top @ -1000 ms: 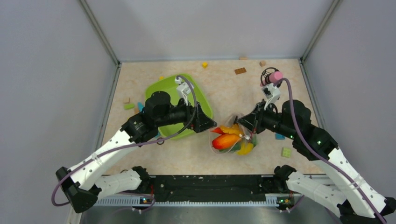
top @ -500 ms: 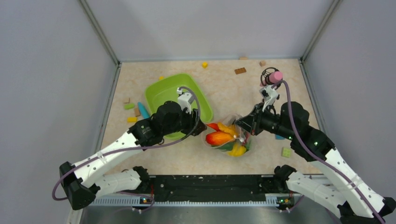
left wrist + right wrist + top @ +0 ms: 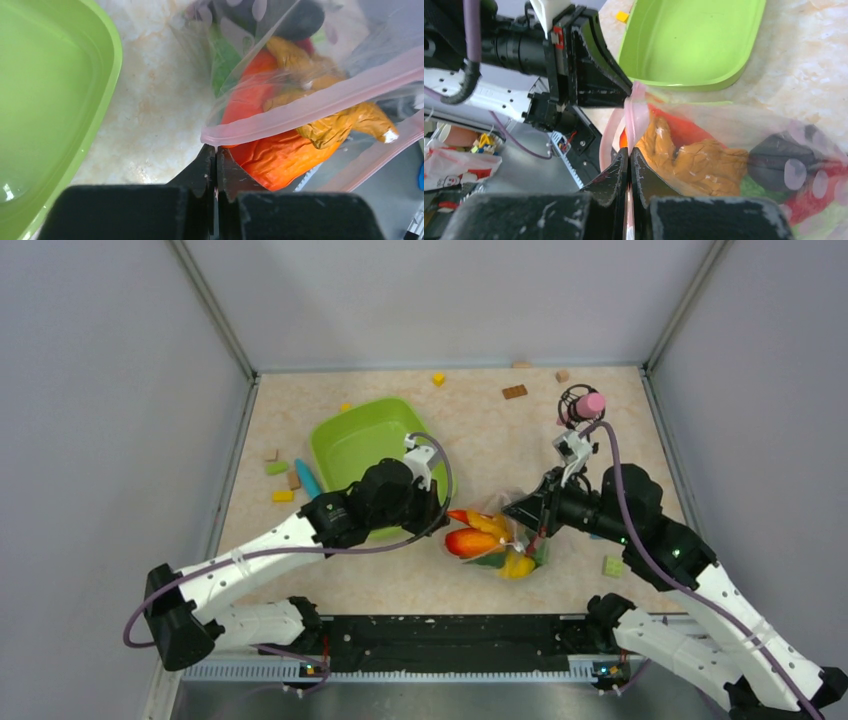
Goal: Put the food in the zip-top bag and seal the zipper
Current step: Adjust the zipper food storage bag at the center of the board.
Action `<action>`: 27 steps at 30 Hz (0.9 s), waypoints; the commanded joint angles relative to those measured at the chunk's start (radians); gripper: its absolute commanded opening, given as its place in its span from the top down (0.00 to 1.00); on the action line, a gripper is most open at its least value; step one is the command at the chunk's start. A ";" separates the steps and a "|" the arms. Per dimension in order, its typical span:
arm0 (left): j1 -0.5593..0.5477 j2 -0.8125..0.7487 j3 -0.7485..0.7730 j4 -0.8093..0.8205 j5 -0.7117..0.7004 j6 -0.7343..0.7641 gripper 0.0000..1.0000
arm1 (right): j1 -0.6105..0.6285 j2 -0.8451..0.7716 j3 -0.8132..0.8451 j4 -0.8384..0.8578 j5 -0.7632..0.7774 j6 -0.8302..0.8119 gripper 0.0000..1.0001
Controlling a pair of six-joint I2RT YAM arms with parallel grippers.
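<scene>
The zip-top bag (image 3: 497,542) lies on the table between my two grippers, with the food (image 3: 476,540) inside: an orange piece (image 3: 272,157), a mustard-yellow piece (image 3: 340,120), green and dark spotted pieces. Its pink zipper (image 3: 310,102) runs up to the right, and a second strip (image 3: 380,150) stands apart below it, so the mouth gapes. My left gripper (image 3: 216,151) is shut on the zipper's left end (image 3: 443,514). My right gripper (image 3: 629,155) is shut on the same pink strip further along (image 3: 510,510). In the right wrist view, the left gripper's tips meet the strip (image 3: 635,97).
The lime-green tray (image 3: 355,445) stands just left of the bag, partly under my left arm. Small blocks lie about: yellow (image 3: 438,378), brown (image 3: 514,391), green (image 3: 612,565), several at the left (image 3: 280,480). A black, pink-tipped object (image 3: 581,403) stands at the back right.
My left gripper was already at the bag's left edge and has moved only slightly. The bag shifted slightly; the right gripper kept its hold.
</scene>
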 commanded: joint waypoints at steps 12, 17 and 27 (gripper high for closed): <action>-0.007 0.115 0.373 0.101 0.224 0.323 1.00 | 0.006 0.013 -0.037 0.186 -0.430 -0.082 0.67; -0.004 0.170 0.429 0.053 0.301 0.498 1.00 | 0.007 -0.046 -0.042 0.245 -0.339 -0.138 0.29; -0.002 0.193 0.490 -0.072 0.320 0.765 1.00 | 0.006 -0.076 0.046 0.147 -0.018 -0.186 0.23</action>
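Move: The left gripper is shut on the zipper rim at the bag's left end. From it the filled bag's middle lies about 10 cm right, 5 cm back and 8 cm lower, the orange pepper some 4 cm right and 4 cm back, and the green tub about 14 cm left and 12 cm ahead. The right gripper, also shut on the rim, has the bag's middle about 6 cm back and 12 cm below, and the lemon some 11 cm back and 2 cm right. Keep the left gripper pinched on the zipper rim and lift it about 11 cm, carrying it some 6 cm right as well while you tip the fingers up and swing them clockwise, each some 30 degrees. Meanwhile ease the right hand back and slightly left, open its fingers wide to let go of the rim, then bring it up, forward and a little right, beside the bag's mouth. ##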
